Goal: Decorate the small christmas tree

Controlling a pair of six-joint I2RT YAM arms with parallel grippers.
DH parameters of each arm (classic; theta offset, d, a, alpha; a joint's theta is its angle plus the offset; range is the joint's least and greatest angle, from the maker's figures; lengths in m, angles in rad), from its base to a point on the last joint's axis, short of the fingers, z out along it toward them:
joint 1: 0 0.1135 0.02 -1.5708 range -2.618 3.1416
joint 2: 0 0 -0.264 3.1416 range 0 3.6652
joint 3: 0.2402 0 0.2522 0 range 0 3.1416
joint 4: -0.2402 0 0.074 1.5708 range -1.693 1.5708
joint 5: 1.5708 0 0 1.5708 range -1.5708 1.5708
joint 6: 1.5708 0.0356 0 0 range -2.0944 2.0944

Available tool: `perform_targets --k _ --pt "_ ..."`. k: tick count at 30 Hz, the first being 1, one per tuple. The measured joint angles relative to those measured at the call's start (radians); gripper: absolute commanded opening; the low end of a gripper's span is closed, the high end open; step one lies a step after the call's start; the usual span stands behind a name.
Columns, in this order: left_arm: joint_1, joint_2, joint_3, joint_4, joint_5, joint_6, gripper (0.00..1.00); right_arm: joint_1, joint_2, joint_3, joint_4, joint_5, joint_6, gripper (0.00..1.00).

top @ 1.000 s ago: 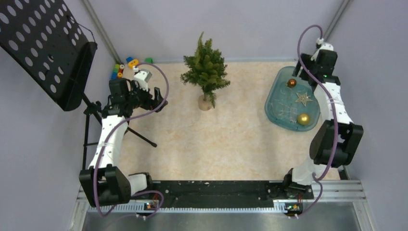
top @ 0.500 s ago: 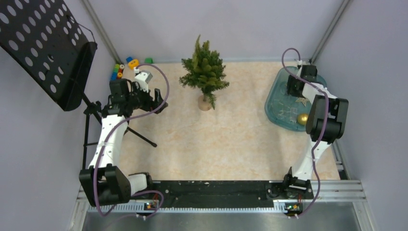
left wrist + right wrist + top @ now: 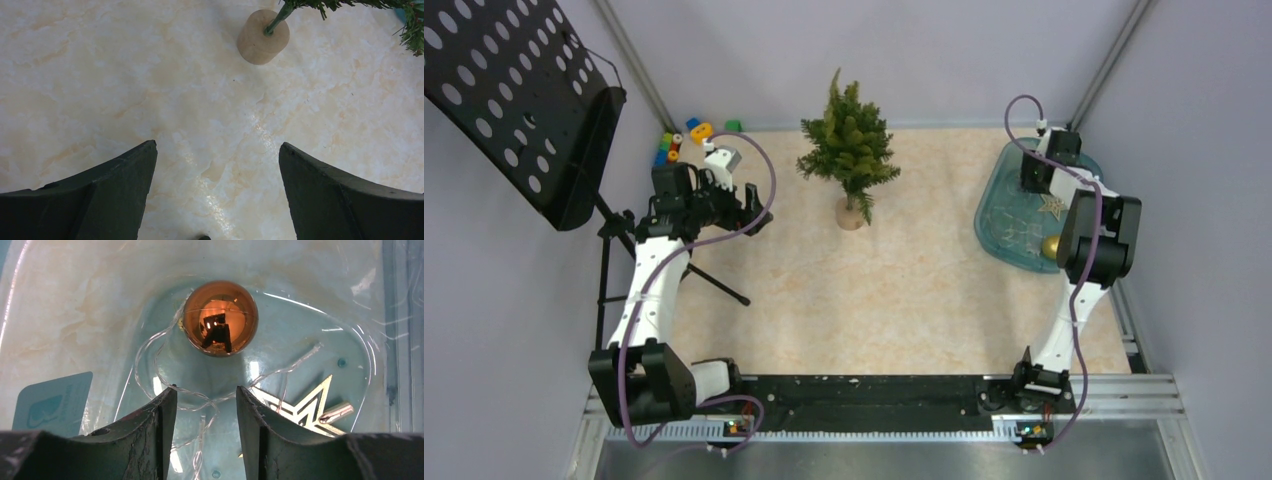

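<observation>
The small christmas tree (image 3: 849,145) stands upright at the back middle of the table on its pale round wooden base (image 3: 263,30). My left gripper (image 3: 217,150) hovers wide open over bare table, left of the tree, holding nothing. My right gripper (image 3: 206,392) is down inside the teal tray (image 3: 986,215), its jaws half narrowed with a gap between them. Loops of clear wire string (image 3: 200,402) lie in that gap. A shiny copper ball (image 3: 220,317) sits just beyond the fingertips. A gold star (image 3: 305,407) lies beside the right finger.
A gold ball (image 3: 1050,247) shows partly behind the right arm in the tray. A black perforated music stand (image 3: 514,90) on a tripod stands at the left. Coloured toy blocks (image 3: 686,135) lie in the back left corner. A pale label (image 3: 52,402) sticks to the tray.
The right arm folded in and lowered its gripper into the tray, and its jaws narrowed around the wire strands. The left arm stayed still.
</observation>
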State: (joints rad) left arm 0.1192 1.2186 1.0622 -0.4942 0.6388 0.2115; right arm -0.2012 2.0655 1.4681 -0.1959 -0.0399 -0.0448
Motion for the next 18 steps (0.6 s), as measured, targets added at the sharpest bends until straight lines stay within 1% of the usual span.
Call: perform_targets --k 4,6,7,13,18 --pt "0.000 0.000 0.000 0.000 0.000 0.000 0.96 0.000 0.010 0.014 -0.001 -0.023 -0.010 0.32" --pt "0.000 0.000 0.000 0.000 0.000 0.000 0.96 0.000 0.011 0.027 -0.002 -0.034 -0.016 0.25" --pt "0.000 0.000 0.000 0.000 0.000 0.001 0.96 0.000 0.011 0.032 -0.003 -0.039 -0.019 0.23" --pt "0.000 0.000 0.000 0.000 0.000 0.006 0.96 0.000 0.017 0.040 -0.013 -0.060 -0.039 0.23" --pt "0.000 -0.001 0.000 0.000 0.000 0.009 0.96 0.000 0.053 0.060 -0.034 -0.060 -0.052 0.24"
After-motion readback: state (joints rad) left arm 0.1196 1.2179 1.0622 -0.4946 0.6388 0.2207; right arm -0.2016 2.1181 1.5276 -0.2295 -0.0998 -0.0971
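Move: The bronze bauble lies in the tray about 5 cm ahead of the right hand, 1 cm to its right and 1 cm lower; the bauble's clear twisted string loops back to about 2 cm ahead of the hand and 3 cm below it. The star is some 3 cm back and 6 cm right, 3 cm lower, and the gold bauble about 13 cm back, 6 cm right and 2 cm lower. From the left hand the bronze bauble is some 22 cm ahead, 57 cm right and 18 cm below. Over the clear string, just short of the bronze bauble, the right hand narrows its fingers from about half open to a quarter open; contact with the string can't be made out. It edges about 1 cm forward and slightly left towards the bauble, lifts nearly 1 cm, then sinks some 2 cm towards the tray floor, turning about 5 degrees counter-clockwise. ##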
